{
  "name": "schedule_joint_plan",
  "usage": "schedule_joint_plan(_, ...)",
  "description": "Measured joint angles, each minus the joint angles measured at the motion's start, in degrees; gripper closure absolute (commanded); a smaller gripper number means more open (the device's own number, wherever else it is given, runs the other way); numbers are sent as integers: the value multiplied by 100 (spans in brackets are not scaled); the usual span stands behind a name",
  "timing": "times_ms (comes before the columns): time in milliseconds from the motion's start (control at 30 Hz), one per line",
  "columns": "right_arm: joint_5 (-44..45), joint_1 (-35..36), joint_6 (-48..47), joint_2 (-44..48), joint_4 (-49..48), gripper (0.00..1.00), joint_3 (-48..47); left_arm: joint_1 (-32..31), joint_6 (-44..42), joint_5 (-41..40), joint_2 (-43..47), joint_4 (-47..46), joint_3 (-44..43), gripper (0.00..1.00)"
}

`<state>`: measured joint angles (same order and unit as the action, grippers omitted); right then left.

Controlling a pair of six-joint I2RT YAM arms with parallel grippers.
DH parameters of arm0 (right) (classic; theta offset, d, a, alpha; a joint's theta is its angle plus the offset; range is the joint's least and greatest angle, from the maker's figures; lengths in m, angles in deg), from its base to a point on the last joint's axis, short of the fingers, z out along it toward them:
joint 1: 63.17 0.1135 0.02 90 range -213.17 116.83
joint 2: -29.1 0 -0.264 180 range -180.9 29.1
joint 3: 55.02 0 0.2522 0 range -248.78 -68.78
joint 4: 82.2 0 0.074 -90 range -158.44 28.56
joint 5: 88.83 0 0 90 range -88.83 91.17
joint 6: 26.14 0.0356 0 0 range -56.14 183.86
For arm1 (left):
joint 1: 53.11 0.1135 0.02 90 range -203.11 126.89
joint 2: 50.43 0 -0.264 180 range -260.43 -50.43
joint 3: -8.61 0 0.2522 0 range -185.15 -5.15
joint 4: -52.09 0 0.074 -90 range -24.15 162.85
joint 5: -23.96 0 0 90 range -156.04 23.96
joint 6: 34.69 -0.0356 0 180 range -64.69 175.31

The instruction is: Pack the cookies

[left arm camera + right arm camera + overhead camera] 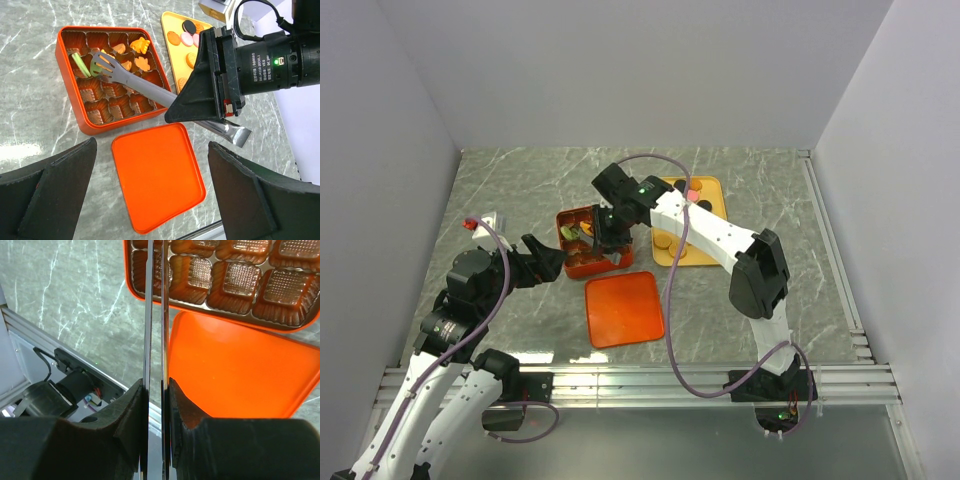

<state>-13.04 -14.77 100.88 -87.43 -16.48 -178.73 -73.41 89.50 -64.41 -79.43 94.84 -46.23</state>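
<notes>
Several tan cookies (141, 46) sit in the far cells of the orange-red gridded box (70, 35). More cookies (189, 39), tan, pink and black, lie on a yellow tray (167, 20). My right gripper (610, 232) hangs over the box, shut on metal tongs (135, 80). Their slotted head reaches into a cell beside a green cookie (80, 65); whether the tongs hold it is unclear. In the right wrist view the tongs' arms (155, 315) run nearly together between my right gripper's pads (156, 382). My left gripper (151, 145) stands open and empty, to the left of the box.
The lid (625, 308) lies on the marble table in front of the box (582, 240), and the yellow tray (712, 185) is to the box's right. A small white object with a red part (485, 222) is at the left. Grey walls enclose the table.
</notes>
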Motion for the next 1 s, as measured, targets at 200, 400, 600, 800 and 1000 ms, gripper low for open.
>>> schedule_joint_plan(200, 22, 9, -11, -2, 50, 74, -149, 0, 0, -2, 0, 0, 0, 1)
schedule_joint_plan(400, 339, -35, -122, 15, 293, 75, -267, 0, 0, 0, 0, 0, 0, 1)
schedule_joint_plan(600, 629, -372, -302, 365, 426, 75, -20, 0, 0, 2, 0, 0, 0, 1)
schedule_joint_plan(800, 852, -1276, -525, 1285, 452, 74, 809, 0, 0, 4, 0, 0, 0, 1)
schedule_joint_plan(1000, 1067, -2105, -796, 1773, 457, 71, 1379, 0, 0, 4, -13, 0, 0, 0)
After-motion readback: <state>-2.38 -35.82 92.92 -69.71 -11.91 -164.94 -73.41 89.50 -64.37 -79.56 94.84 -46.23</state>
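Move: The pink cookies in the far part of the yellow tray, where the tongs are taken next, lie about 23 cm ahead of the right hand, 18 cm to its right and 14 below. Near them, a black cookie sits some 20 cm ahead and 22 right. The green cookie just packed in the box is about 11 cm ahead and 10 left, with the fish cookie roughly 13 ahead and 6 left. From the left hand the pink cookies are about 29 cm ahead, 30 right and 23 below. The green cookie is left in its cell as the tongs, still gripped by the right hand, first lift about 1 cm, then swing fast to the right, about 19 cm, and some 7 cm forward, rising a few centimetres. The wrist turns about 20 degrees clockwise and tilts slightly, bringing the tong tips over the tray's pink and black cookies. ##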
